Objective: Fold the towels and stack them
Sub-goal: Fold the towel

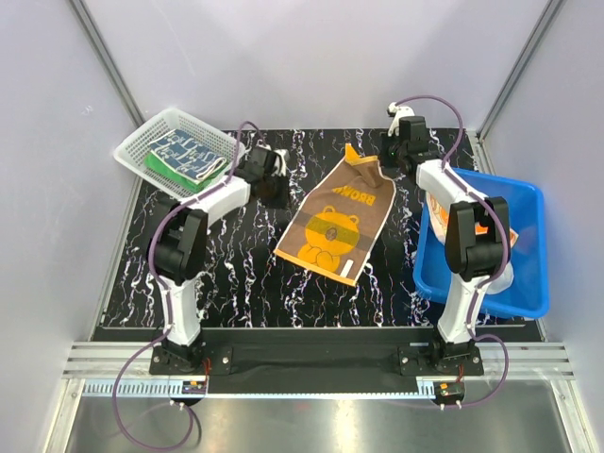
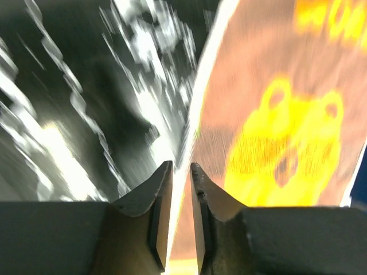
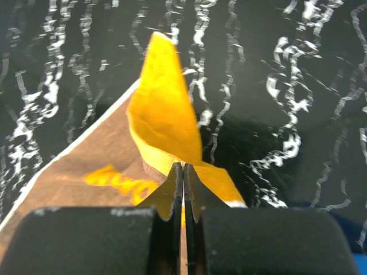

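Observation:
A brown towel with a yellow bear (image 1: 335,222) lies flat on the black marbled table, in the middle. Its far corner is lifted and curled, showing the yellow underside (image 3: 163,109). My right gripper (image 1: 385,162) (image 3: 183,166) is shut on that corner. My left gripper (image 1: 274,184) (image 2: 180,166) hovers just left of the towel's white left edge (image 2: 200,103), jaws a narrow gap apart with nothing between them. That view is blurred. A folded navy patterned towel (image 1: 184,151) rests on a green one (image 1: 175,176) inside the white mesh basket (image 1: 132,151).
The basket stands at the table's far left corner. A blue tub (image 1: 528,255) sits on the table's right end beside my right arm, with a bit of orange cloth (image 1: 511,232) showing in it. Grey walls close in the back and sides.

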`<state>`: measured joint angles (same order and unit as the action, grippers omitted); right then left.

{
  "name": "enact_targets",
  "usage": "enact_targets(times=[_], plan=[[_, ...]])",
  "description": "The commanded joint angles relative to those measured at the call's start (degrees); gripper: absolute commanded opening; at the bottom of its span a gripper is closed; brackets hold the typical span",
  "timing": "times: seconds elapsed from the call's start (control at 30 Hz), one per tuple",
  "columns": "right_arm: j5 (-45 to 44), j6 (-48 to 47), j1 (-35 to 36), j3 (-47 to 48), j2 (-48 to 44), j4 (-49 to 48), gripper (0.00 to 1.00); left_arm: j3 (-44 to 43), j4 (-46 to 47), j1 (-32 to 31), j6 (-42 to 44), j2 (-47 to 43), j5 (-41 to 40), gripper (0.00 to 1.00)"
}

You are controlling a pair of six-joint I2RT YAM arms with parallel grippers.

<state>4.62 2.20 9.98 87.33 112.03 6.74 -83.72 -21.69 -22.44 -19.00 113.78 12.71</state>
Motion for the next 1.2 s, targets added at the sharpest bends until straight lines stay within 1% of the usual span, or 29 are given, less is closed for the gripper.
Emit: enact_targets(times=[0.0,0.03,0.13,0.17,0.27,0.33,0.37,0.47,0.6,0.7,0.77,0.83,0.87,0.93,0.97,1.03,1.07,1.1,1.13,1.17], plan=[[-4.8,-0.1,-0.3,3.8,0.3,2.5,0.0,3.6,0.0,-3.0,-1.6,-7.9,-4.6,0.24],[-2.7,0.5,-0.2,3.3,0.1,2.8,0.0,7.2,-0.3,-4.9,-2.2,-9.2,-6.1,0.25],[5.5,2.2,-0.2,-0.3,-1.8,1.2,0.0,13.0,1.6,-7.4,-4.7,-11.3,-7.3,0.25],[10.3,2.3,0.0,-1.1,-2.7,0.7,0.0,15.8,1.8,-7.7,-5.8,-12.1,-7.7,0.25],[13.8,1.3,1.3,-2.8,-4.3,3.0,0.0,20.8,2.0,-7.8,-9.2,-12.4,-8.8,0.25],[15.4,-0.1,2.5,-4.1,-5.1,4.7,0.0,22.8,1.0,-7.7,-11.0,-12.7,-10.7,0.24],[16.5,-0.7,2.9,-4.6,-6.2,6.5,0.0,25.4,1.2,-7.8,-11.6,-13.0,-11.0,0.24],[17.7,-2.0,5.0,-7.9,-9.4,9.7,0.0,31.3,3.8,-7.8,-14.1,-15.7,-10.8,0.24],[17.4,-1.8,7.6,-13.8,-14.2,12.1,0.0,36.2,4.9,-7.8,-16.1,-18.5,-11.0,0.24],[16.9,0.2,9.3,-19.0,-17.6,13.2,0.0,39.6,5.3,-8.1,-18.6,-22.5,-10.7,0.22],[18.0,2.0,10.9,-23.5,-20.8,13.2,0.0,43.6,6.0,-8.7,-21.0,-28.7,-10.4,0.27],[18.7,4.3,11.6,-28.3,-23.2,12.7,0.0,45.1,6.3,-8.6,-21.7,-32.4,-9.3,0.37],[19.0,5.0,12.0,-29.9,-25.7,11.9,0.0,44.0,6.1,-8.6,-21.1,-35.0,-9.2,0.42],[18.5,6.5,12.1,-33.5,-27.8,11.6,0.0,40.8,4.4,-8.2,-17.6,-36.0,-10.2,0.48],[18.8,6.9,12.1,-34.6,-29.5,11.5,0.0,36.2,3.8,-8.0,-16.1,-35.3,-10.3,0.53],[19.5,8.5,12.1,-37.0,-30.6,11.6,0.0,31.4,1.2,-6.7,-12.5,-32.9,-10.8,0.55],[20.6,8.8,12.1,-37.7,-31.3,11.1,0.0,26.5,0.8,-6.1,-11.3,-31.6,-10.2,0.55],[21.4,9.1,12.2,-38.4,-31.8,10.8,0.0,24.3,0.3,-5.4,-10.4,-27.9,-9.2,0.55],[21.5,9.9,12.3,-39.5,-32.3,10.3,0.0,22.1,0.6,-3.8,-8.3,-26.3,-5.2,0.55],[21.0,10.3,12.3,-39.7,-32.5,10.5,0.0,20.4,0.9,-3.1,-7.5,-24.1,-2.9,0.55]])
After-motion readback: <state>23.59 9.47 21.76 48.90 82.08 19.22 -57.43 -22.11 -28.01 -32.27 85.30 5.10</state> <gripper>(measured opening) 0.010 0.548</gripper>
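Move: My right hand already pinches the brown towel's far right corner. The near right corner lies about 34 cm back, 7 cm left and 13 cm below that hand, the bear print roughly 21 cm back and 13 cm left, and the blue bin 20 cm back and 29 cm right. From my empty left hand, the towel's near left corner is some 13 cm back, 1 cm left and 6 cm below; the bear print is 10 cm back and 13 cm right. Keeping my right fingers shut on the corner, I carry it about 27 cm back, drifting left and sinking 6 cm, over the towel towards its near right corner, fingers tipping some 25 degrees down. My left hand sweeps back 19 cm, dipping low by the near left corner and edging left, then opens wider, lifts and turns forward again. ##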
